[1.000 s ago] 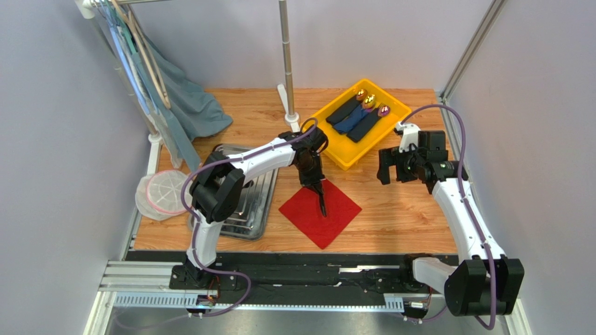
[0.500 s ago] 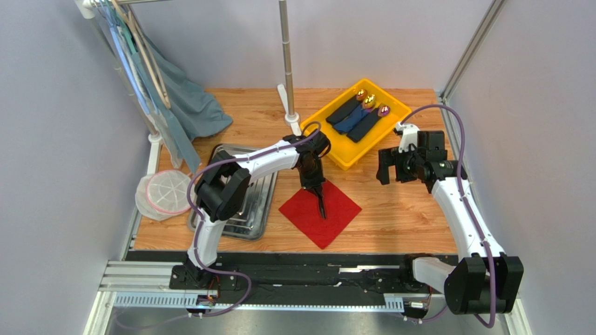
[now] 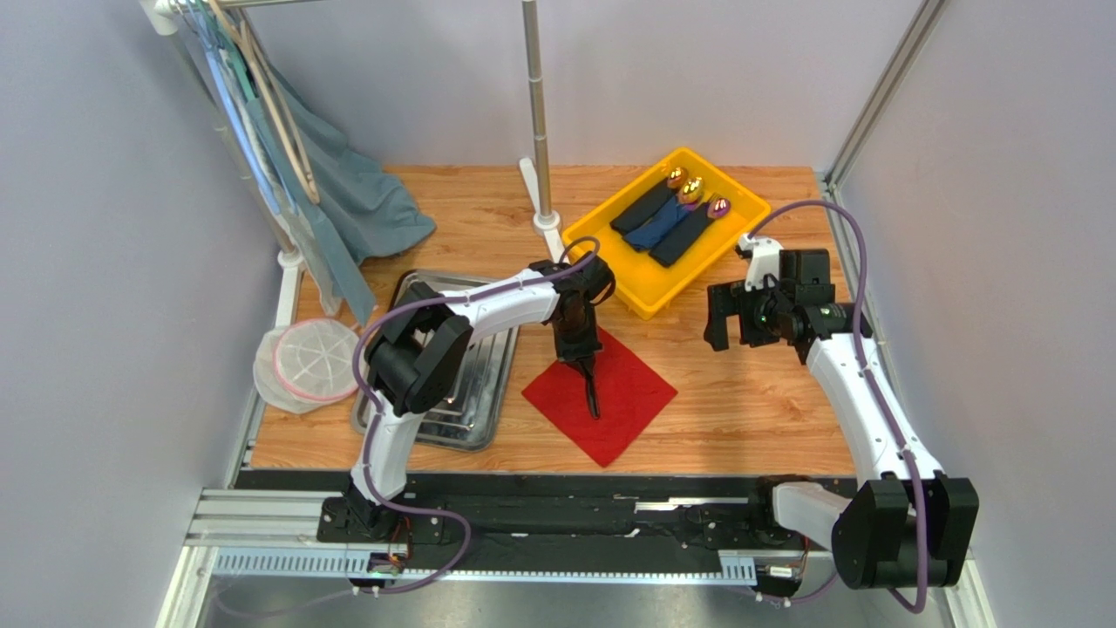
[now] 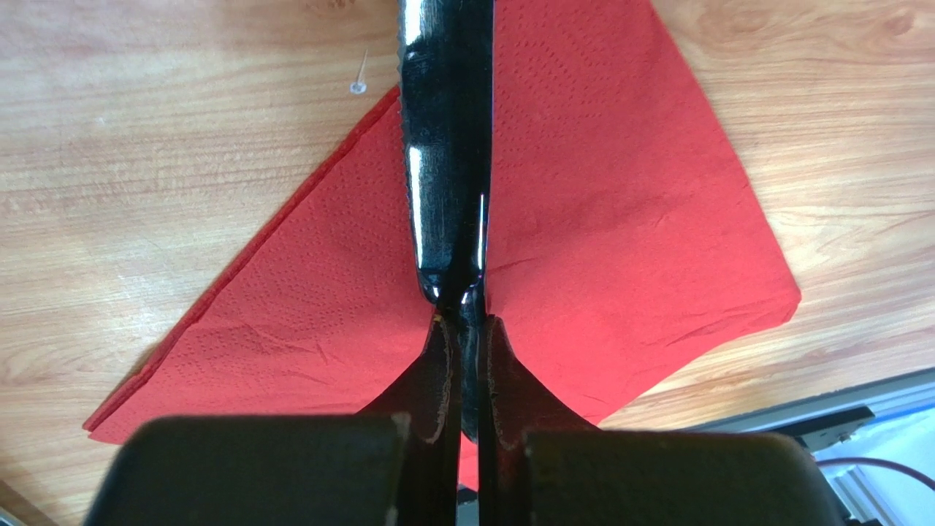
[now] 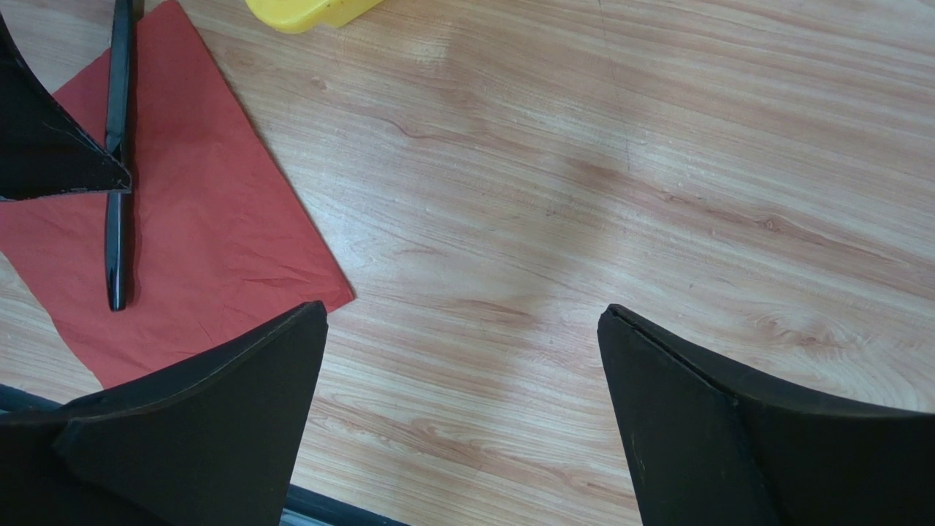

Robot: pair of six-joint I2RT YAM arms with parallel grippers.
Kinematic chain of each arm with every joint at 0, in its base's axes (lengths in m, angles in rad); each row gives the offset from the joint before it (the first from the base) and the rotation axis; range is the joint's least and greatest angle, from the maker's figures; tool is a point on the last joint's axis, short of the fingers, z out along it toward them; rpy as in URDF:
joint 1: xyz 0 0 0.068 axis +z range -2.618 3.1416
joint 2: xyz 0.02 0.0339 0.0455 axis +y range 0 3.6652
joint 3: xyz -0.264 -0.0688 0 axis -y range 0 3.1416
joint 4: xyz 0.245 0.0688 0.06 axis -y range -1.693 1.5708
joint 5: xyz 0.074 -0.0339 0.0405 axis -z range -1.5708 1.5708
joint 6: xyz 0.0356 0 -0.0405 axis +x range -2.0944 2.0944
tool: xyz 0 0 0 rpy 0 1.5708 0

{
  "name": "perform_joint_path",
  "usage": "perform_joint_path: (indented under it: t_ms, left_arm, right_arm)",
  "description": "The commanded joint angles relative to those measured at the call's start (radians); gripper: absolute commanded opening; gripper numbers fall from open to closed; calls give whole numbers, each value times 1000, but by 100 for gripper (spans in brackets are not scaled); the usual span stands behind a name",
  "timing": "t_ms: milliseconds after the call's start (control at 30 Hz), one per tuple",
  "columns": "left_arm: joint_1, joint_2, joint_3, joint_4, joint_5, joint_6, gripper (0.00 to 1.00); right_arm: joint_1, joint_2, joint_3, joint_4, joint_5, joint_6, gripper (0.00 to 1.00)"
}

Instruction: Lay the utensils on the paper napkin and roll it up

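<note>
The red paper napkin point(image 3: 635, 393) lies flat on the wooden table, set like a diamond. My left gripper point(image 3: 580, 353) hangs over its middle, shut on one slim black utensil point(image 3: 591, 390) that points toward the near edge. In the left wrist view the jaws point(image 4: 463, 329) pinch the utensil point(image 4: 445, 164) partway along, above the napkin point(image 4: 637, 219). I cannot tell whether it touches the paper. My right gripper point(image 3: 728, 314) is open and empty to the right of the napkin, above bare wood point(image 5: 463, 316). The right wrist view also shows the napkin point(image 5: 209, 219) and utensil point(image 5: 115, 219).
A steel tray point(image 3: 491, 360) sits left of the napkin. A yellow bin point(image 3: 629, 291) with dark rolled napkins stands at the back right. A pole stand point(image 3: 537, 131), hanging cloths point(image 3: 354, 196) and a round white lid point(image 3: 308, 360) fill the back and left.
My left gripper has carried the utensil slightly left and toward the near edge, over the napkin. The right gripper has shifted a little.
</note>
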Motion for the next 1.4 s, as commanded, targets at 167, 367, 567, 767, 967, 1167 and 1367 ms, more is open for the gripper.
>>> perform_joint_path:
  t_ms: [167, 367, 567, 767, 967, 1167, 1367]
  left_arm:
    - [-8, -35, 65, -17, -18, 34, 0]
    - [-11, -18, 62, -20, -23, 42, 0]
    - [-15, 11, 82, -21, -15, 60, 1]
    - [-19, 34, 89, -34, -18, 77, 4]
    - [-19, 52, 95, -57, -26, 80, 14]
    - [-19, 55, 101, -66, -24, 82, 39]
    - [-19, 14, 156, -95, -53, 109, 44]
  right_arm:
    - [-1, 9, 0, 37, -19, 13, 100]
    - [-1, 12, -2, 40, -21, 13, 100]
    - [-1, 17, -9, 43, -21, 8, 100]
    - [-1, 35, -8, 50, -21, 11, 100]
    - [-1, 38, -8, 54, -19, 8, 100]
    - [-1, 38, -8, 52, -18, 8, 100]
    - [0, 35, 10, 47, -18, 7, 100]
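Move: The left hand holds the black knife at the neck, low over the napkin, whose middle lies about 2 cm back, 1 cm to the right and 2 cm below it. The metal tray's middle is some 22 cm to the left and 3 cm farther out, and the yellow bin's about 25 cm ahead and 12 cm to the right. From the idle right hand, the napkin lies some 18 cm left, 5 cm back and 12 cm down. The left hand all but stays over the middle of the red napkin with its fingers pointing down: it eases about half a centimetre forward and up with the knife still pinched, then sinks roughly 1 cm to lay it down, turning some 5 degrees clockwise. Once low, it opens the fingers from shut to a little under half and lets go of the knife, staying down with one fingertip on either side of the handle's neck. ##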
